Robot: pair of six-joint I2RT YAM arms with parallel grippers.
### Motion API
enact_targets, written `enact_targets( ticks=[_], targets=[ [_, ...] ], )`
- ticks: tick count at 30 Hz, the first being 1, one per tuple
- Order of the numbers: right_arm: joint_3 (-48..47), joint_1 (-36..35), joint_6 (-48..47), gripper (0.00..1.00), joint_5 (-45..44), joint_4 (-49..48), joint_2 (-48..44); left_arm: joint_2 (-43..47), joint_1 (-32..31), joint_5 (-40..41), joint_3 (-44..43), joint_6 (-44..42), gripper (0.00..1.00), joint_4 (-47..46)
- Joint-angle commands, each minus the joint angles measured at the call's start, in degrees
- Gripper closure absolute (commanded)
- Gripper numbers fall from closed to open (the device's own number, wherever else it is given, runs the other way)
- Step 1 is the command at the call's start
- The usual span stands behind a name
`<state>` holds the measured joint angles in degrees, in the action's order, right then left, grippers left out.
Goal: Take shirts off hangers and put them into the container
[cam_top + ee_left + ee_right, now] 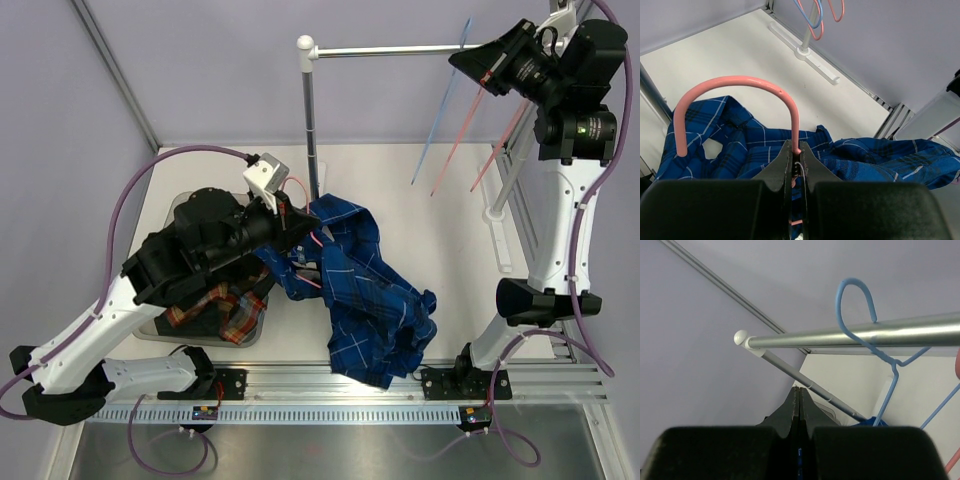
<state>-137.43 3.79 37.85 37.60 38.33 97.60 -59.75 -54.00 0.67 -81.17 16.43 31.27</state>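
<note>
My left gripper [796, 150] is shut on the neck of a pink hanger [735, 85], just below its hook. The hanger's lower part is hidden in the folds of the blue checked shirt [370, 290], which lies crumpled on the table in front of the stand. In the top view the left gripper [300, 235] sits at the shirt's left end. The grey container [160, 333] lies under the left arm with a plaid shirt [235, 318] in it. My right gripper [799, 390] is shut and empty, raised beside the rail [840, 335], where a blue hanger [855, 305] hangs.
The white-and-silver stand's pole [310, 130] rises mid-table, with its rail [400, 49] running right. Bare blue [440, 110] and pink hangers [465, 130] dangle from the rail. The stand's base bar [812, 57] lies at the back. Purple cables loop around both arms.
</note>
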Motion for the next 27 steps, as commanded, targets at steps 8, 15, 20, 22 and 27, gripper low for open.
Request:
enact_targets(
  ticks=[8,15,20,22,27],
  targets=[
    [-7.5,0.8,4.7,1.00,4.3,-6.9,7.5,1.7,0.0,-0.1,0.4,-1.1,1.00,-3.3],
    [-10.7,0.9,3.6,1.00,3.5,-7.5,9.7,1.6,-0.1,0.2,1.2,-1.4,1.00,-3.1],
    [-13.3,1.1,4.5,1.00,4.7,-8.5,11.7,0.9,0.0,-0.3,1.4,-1.1,1.00,-3.4],
    [-13.7,1.7,5.4,1.00,5.4,-9.1,12.6,0.8,0.0,-0.3,1.6,-0.9,1.00,-3.4],
    [-13.9,2.5,7.6,1.00,5.5,-12.1,13.7,0.9,-0.1,-0.3,2.2,-0.6,1.00,-3.3]
  ],
)
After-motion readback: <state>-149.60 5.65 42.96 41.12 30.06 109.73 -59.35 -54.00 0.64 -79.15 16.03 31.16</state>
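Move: The right hand's closed fingers are just short of the rail. The blue hanger's hook is roughly 9 cm ahead, 2 cm to the right and a couple of cm lower. The nearest pink hanger's hook hangs some 6 cm to the right of the blue one, level with it, and the rail's left end is about 9 cm ahead and 30 cm left of the hand. From the left hand the blue hook is about 30 cm ahead, 28 cm right and 12 cm above. The right hand, fingers shut, heads straight forward about 5 cm to the rail, towards the left side of the blue hook, sinking a centimetre on the way. There it stops reaching and lifts nearly 3 cm, tipping up some 5 degrees; fingertip contact can't be made out. The left hand keeps its grip on the shirt's pink hanger, settling only about a centimetre. ##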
